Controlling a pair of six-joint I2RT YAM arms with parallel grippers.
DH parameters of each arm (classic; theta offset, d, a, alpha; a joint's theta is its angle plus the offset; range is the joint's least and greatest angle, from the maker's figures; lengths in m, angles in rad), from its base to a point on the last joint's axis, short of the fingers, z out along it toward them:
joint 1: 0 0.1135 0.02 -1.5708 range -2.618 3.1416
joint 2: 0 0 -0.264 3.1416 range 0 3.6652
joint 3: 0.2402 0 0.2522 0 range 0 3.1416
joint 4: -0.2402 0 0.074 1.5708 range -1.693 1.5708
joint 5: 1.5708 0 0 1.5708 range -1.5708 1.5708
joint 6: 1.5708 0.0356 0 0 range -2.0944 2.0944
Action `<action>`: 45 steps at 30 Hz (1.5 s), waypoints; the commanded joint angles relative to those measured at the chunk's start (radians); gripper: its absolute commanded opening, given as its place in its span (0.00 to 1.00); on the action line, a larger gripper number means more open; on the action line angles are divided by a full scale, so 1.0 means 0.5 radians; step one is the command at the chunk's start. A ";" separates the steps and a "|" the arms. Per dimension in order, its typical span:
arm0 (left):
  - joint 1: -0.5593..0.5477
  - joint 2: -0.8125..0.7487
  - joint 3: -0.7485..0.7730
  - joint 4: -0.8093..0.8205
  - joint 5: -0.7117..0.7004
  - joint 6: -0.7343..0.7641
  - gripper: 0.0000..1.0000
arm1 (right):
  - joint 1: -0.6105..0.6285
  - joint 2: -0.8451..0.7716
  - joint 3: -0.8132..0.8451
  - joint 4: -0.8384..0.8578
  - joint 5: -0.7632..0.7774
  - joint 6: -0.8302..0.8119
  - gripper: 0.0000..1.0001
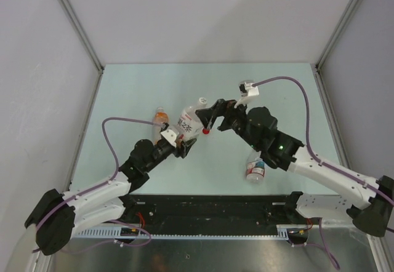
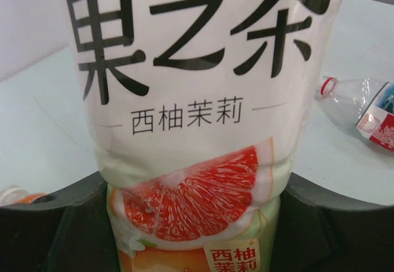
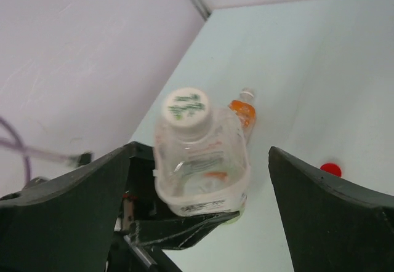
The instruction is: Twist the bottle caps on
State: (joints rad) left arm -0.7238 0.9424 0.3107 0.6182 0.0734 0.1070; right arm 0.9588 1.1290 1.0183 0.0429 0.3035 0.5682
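My left gripper (image 2: 194, 192) is shut on the bottle with the white label and dark print (image 2: 191, 100), gripping its lower part from both sides. From above, this bottle (image 1: 189, 123) leans over the table's middle with a white cap (image 1: 202, 101) on its neck. My right gripper (image 1: 208, 117) is open, its jaws standing wide on either side of the capped top (image 3: 186, 106) without touching it. A red cap (image 3: 330, 169) lies loose on the table beside the bottle. The orange-liquid bottle (image 1: 160, 118) lies just to the left. The red-and-white labelled bottle (image 1: 255, 167) lies uncapped under my right arm.
Grey walls close the table in on the left, back and right. A purple cable with a white connector (image 1: 249, 88) loops over my right arm. A black rail (image 1: 209, 204) runs along the near edge between the arm bases.
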 commanded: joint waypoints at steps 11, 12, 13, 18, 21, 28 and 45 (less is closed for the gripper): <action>0.044 -0.294 -0.130 -0.003 0.835 0.114 0.00 | -0.083 -0.652 0.025 -0.659 -1.391 -1.994 0.99; 0.057 -0.310 -0.132 -0.043 0.866 0.154 0.00 | -0.091 -0.673 0.025 -0.731 -1.487 -2.102 0.99; 0.070 -0.323 -0.134 -0.072 0.884 0.183 0.00 | -0.101 -0.689 0.023 -0.786 -1.585 -2.185 0.99; 0.129 -0.324 -0.102 -0.183 1.170 0.248 0.00 | -0.140 -0.724 0.025 -0.898 -1.905 -2.360 0.96; 0.137 -0.294 -0.094 -0.228 1.334 0.314 0.00 | -0.156 -0.700 0.025 -0.888 -1.922 -2.353 0.94; 0.138 -0.194 -0.045 -0.333 1.492 0.412 0.00 | -0.163 -0.612 0.027 -0.802 -1.896 -2.269 0.87; 0.138 -0.197 -0.020 -0.379 1.457 0.420 0.00 | -0.165 -0.565 0.028 -0.930 -1.831 -2.326 0.64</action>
State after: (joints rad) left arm -0.6621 0.8520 0.2562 0.4046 0.7891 0.2966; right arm 0.8806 0.8410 1.0183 -0.4114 -0.6250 -0.5800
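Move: The white cap with green print, already on the mouth of the grapefruit bottle, lies just past the right fingertips, about 4 cm ahead, 2 left and 2 above. From the left hand, which holds the bottle, it is roughly 8 cm ahead, 8 right and 12 up. The red cap is on the table some 13 cm ahead of the right hand, 2 left and 24 down; the clear bottle about 3 back, 16 right and 23 down. The grapefruit bottle is drawn back about 10 cm and lowered some 4 by the left hand, which keeps its grip and turns nearly 40 degrees clockwise. The right hand, already off the cap, pulls back about 14 cm and slightly right, arching up 5 cm and sinking again, while its wrist rolls over and swings to point left at the bottle mouth; its wide-open fingers close by about a third. ##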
